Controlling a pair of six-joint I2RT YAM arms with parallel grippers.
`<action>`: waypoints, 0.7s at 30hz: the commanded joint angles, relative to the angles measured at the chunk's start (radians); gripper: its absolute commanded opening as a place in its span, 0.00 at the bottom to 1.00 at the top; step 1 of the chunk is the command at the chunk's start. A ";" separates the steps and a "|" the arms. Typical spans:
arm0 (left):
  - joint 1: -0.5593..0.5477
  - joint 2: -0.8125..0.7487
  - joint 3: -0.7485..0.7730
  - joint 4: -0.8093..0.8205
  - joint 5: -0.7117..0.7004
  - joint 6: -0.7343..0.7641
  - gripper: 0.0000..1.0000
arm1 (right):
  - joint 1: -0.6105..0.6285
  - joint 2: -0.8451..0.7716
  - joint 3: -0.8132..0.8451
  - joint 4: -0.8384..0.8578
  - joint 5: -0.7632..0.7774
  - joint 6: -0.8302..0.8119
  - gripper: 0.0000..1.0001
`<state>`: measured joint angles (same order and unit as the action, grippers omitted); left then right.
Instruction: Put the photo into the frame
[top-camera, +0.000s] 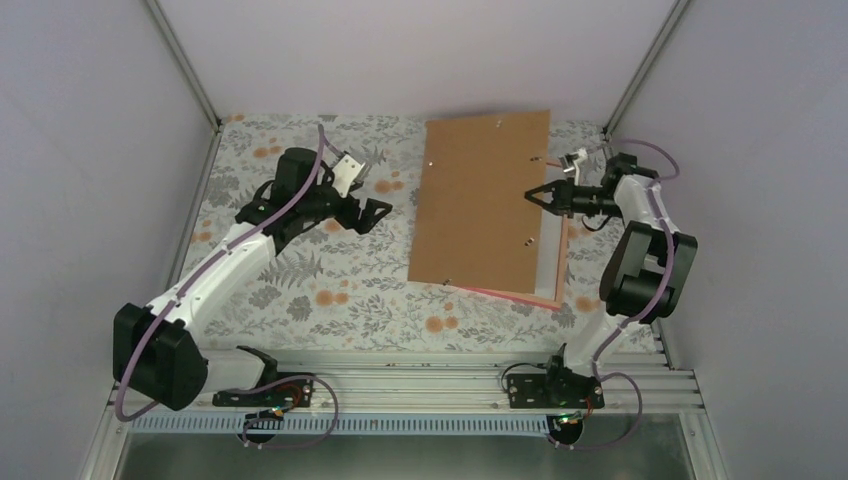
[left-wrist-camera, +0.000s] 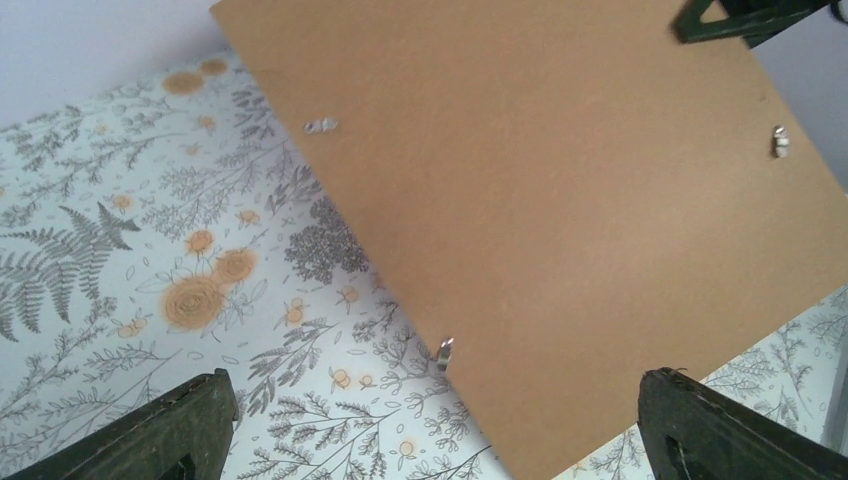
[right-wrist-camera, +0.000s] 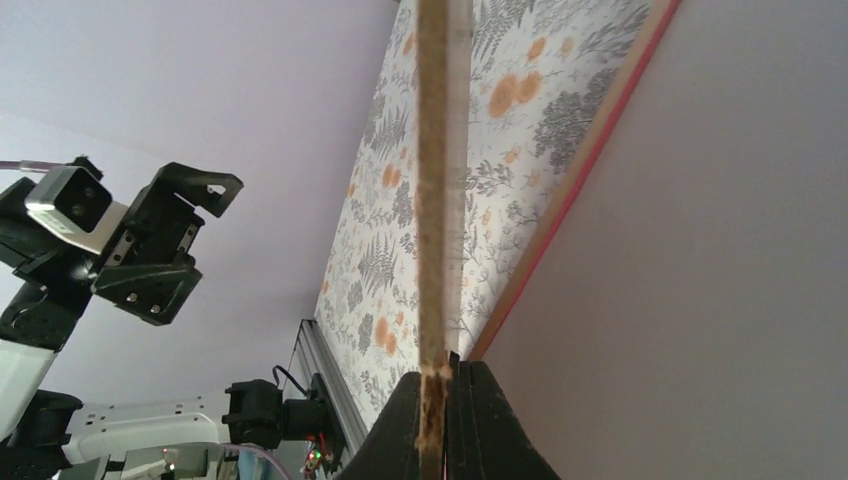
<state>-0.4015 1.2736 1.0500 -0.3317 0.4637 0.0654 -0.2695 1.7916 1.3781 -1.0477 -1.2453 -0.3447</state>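
Observation:
My right gripper is shut on the right edge of a plain brown board, which it holds tilted above the frame. In the right wrist view the board runs edge-on between the shut fingers. The frame shows only as a thin pink border under the board's near corner, as a light wooden side beyond the board's right edge, and as a pink line. A white strip lies below the board's right side; I cannot tell what it is. The photo is hidden. My left gripper hovers open to the left of the board, holding nothing.
A floral cloth covers the table. Small metal tabs stick out along the board's edges. Grey walls close in the left, back and right sides. An aluminium rail with both arm bases runs along the near edge.

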 joint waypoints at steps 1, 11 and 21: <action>-0.014 0.043 0.012 0.036 0.001 0.009 1.00 | -0.083 0.016 0.001 -0.121 -0.121 -0.176 0.04; -0.082 0.123 0.013 0.055 -0.061 0.074 0.98 | -0.198 0.099 0.052 -0.235 -0.125 -0.276 0.04; -0.093 0.218 0.043 0.068 -0.056 0.069 0.97 | -0.275 0.140 0.023 -0.237 -0.096 -0.262 0.04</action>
<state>-0.4877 1.4715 1.0512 -0.2947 0.4068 0.1207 -0.5091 1.9148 1.3891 -1.2816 -1.2785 -0.5648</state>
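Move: The right hand still pinches the right edge of the brown backing board, whose middle is about 10 cm to its left, level fore and aft and some 8 cm lower. The frame's middle lies about 4 cm left, 6 cm back and 18 cm below that hand. From the left hand, the frame's middle is about 27 cm right, 2 cm back and 24 cm down, the board's middle some 22 cm right, 3 cm ahead and 13 cm down. Right hand carries the pinched board about 8 cm right, slightly down, over the frame; open left hand sinks 7 cm. ##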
